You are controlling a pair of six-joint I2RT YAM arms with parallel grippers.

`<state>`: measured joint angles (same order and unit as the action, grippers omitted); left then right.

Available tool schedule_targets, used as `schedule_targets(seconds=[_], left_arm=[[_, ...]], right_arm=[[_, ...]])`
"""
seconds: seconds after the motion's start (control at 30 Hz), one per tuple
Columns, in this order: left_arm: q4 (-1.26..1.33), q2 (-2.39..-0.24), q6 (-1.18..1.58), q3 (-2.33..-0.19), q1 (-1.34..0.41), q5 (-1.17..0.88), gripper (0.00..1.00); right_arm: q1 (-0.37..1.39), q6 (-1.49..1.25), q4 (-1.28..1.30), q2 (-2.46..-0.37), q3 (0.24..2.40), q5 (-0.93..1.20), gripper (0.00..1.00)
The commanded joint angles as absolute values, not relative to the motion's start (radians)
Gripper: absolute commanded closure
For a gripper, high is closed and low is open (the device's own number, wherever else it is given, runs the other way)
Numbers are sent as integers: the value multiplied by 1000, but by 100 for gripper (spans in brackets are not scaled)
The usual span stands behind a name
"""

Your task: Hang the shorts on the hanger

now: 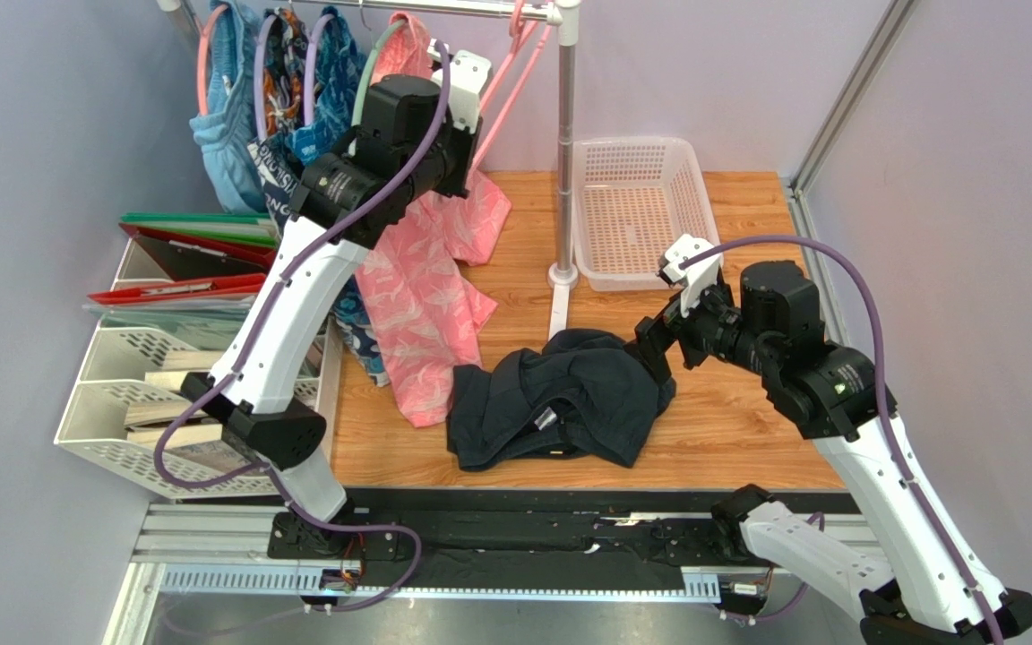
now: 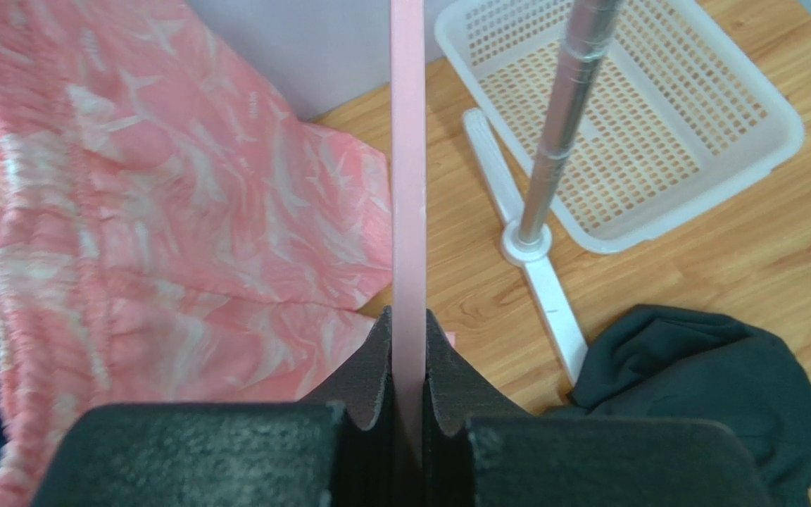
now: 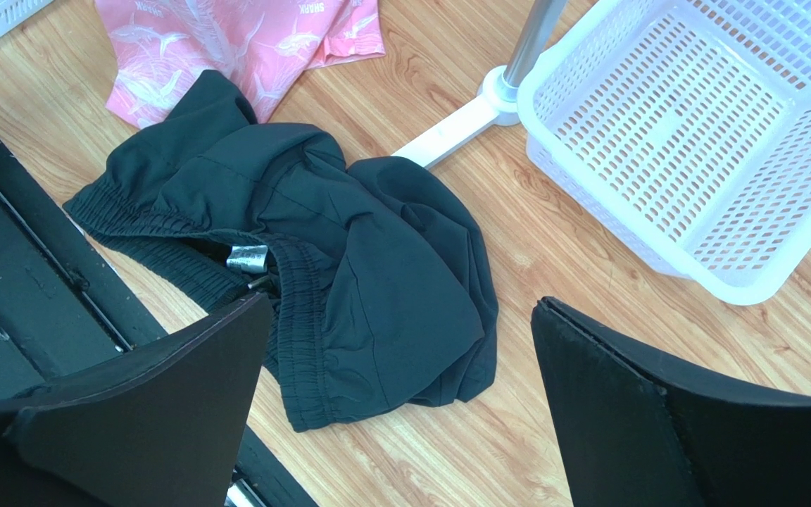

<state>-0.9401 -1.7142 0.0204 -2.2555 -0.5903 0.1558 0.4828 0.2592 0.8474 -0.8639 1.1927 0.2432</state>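
The black shorts [image 1: 562, 401] lie crumpled on the wooden table near its front edge; they also show in the right wrist view [image 3: 367, 275] and at the lower right of the left wrist view [image 2: 706, 380]. The pink hanger [image 1: 515, 61] hangs from the rail at the back. My left gripper [image 1: 468, 81] is raised at the rail and shut on a thin bar of the pink hanger [image 2: 408, 190]. My right gripper [image 1: 656, 343] is open and empty, just right of and above the shorts, its fingers [image 3: 167, 412] spread wide.
A white perforated basket [image 1: 643, 208] stands at the back right beside the rack pole [image 1: 565, 148] and its white foot. A pink leaf-print garment [image 1: 421, 289], blue patterned garments and purple hangers hang at the rail's left. White trays with folders [image 1: 158, 363] stand left.
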Motion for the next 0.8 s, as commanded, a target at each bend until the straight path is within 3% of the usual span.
schedule_targets(seconds=[0.0,0.5,0.77], left_arm=[[-816,-1605,2,-2244,-591,265,100],[-870,-1289,-60,-1812,-614,252,100],[-929,-1109,-48,-1614,-678,189,100]], right_arm=[[480,229,793,-879,1249,232,0],[480,-68,666,-1035,1468,258,0],[506,-402,364,-1106,1473,292,5]])
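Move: The left hand, already shut on the pink hanger whose hook is at the rail, has the black shorts on the table about 16 cm back, 16 cm to its right and 40 cm below; the pink shorts hang level with it, some 6 cm left and 15 cm down, and the pole's foot stands 6 cm ahead, 16 cm right. From the open right hand the hanger's middle is about 21 cm ahead, 29 cm left and 20 cm up. Keeping its pinch on the hanger, the left hand first slips left, then draws mostly back, about 11 cm in all and 7 cm left, sinking some 4 cm late on, to bring the hanger away from the rail and pole. After a brief hold the right hand rises about 10 cm while easing forward and left towards the hanger, fingers still wide open and empty, its left side rolling up some 25 degrees. ##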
